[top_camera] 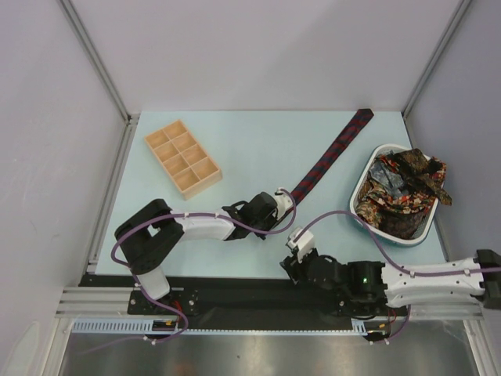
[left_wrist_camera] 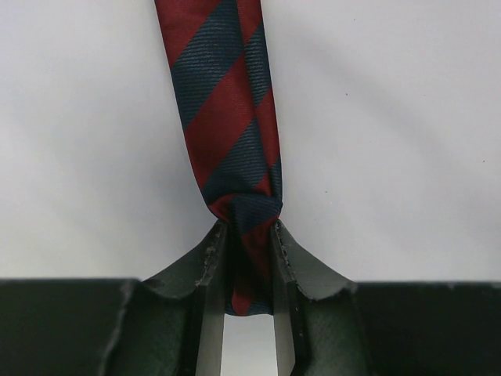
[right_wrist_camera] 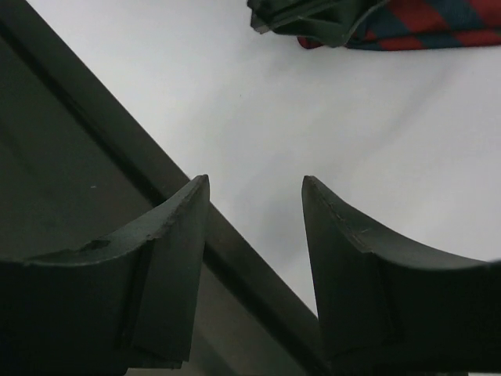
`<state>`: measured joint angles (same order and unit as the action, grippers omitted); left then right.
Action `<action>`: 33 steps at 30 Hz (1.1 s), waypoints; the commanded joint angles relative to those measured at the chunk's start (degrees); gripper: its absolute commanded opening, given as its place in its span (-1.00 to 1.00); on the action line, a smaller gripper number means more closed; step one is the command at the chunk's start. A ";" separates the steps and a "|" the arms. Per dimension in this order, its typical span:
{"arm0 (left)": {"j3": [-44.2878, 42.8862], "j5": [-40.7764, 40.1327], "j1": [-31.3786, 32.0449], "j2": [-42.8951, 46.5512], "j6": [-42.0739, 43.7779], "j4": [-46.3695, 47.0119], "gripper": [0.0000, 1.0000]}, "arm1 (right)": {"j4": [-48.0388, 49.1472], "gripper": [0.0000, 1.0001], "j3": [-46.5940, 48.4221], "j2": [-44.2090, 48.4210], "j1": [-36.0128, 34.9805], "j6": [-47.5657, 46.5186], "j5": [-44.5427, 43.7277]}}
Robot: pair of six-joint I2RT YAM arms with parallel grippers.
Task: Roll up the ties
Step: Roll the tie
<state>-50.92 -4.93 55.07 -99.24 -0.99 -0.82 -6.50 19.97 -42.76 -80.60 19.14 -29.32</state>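
A dark navy tie with red diagonal stripes (top_camera: 333, 153) lies straight on the pale table, running from the far right toward the middle. Its near end is bunched between the jaws of my left gripper (top_camera: 286, 202). In the left wrist view the tie (left_wrist_camera: 227, 102) stretches away from the left gripper (left_wrist_camera: 249, 225), which is shut on the folded end. My right gripper (top_camera: 296, 249) hovers near the table's front edge, below the left one. It stands open and empty (right_wrist_camera: 254, 182), and the striped tie (right_wrist_camera: 438, 23) shows at the top of that view. More patterned ties (top_camera: 407, 188) are heaped at the right.
A white bin (top_camera: 358, 188) at the right holds the heaped ties. A wooden compartment tray (top_camera: 182, 157) sits at the back left. A dark rail (top_camera: 235, 286) runs along the table's front edge, close under the right gripper.
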 commanded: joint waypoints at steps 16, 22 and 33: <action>-0.76 1.50 0.22 -3.24 -0.15 -4.45 -0.44 | 1.87 0.15 22.28 -41.41 -21.80 -18.43 -26.93; -2.69 1.33 0.22 -5.43 -1.46 -8.05 -0.46 | -18.79 0.07 42.04 -59.59 -16.62 -13.95 -26.40; -8.14 2.90 0.22 -7.81 -4.19 -18.15 -0.50 | -37.08 0.07 59.48 -77.37 -7.30 -9.56 -27.72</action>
<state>-58.92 -4.89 55.05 -102.87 -2.39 -11.86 -35.99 75.99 -117.84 -89.45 7.60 -54.68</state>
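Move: The tie's near end, pinched in the left fingers at table level, lies about 13 cm ahead of the right hand, barely 1 cm to its left and some 9 cm below it. From that end the tie runs out to a far end roughly 28 cm ahead and 23 cm to the right of it; the wooden tray stands about 15 cm farther out and 26 cm left of the near end. For the left hand, the near end is right between its fingers. The empty right hand swings around the near side of the left gripper, drawing back some 4 cm as it sweeps left, then curving forward and down to the left of the tie's near end, about 12 cm farther left and 6 cm lower in all; it drifts back right slightly at the last. On the way it rolls its left side down by nearly 60 degrees so that its half-open fingers come to point forward and down, while the left hand stays put, still pinching the tie's near end and only starting to tip by about 5 degrees. ##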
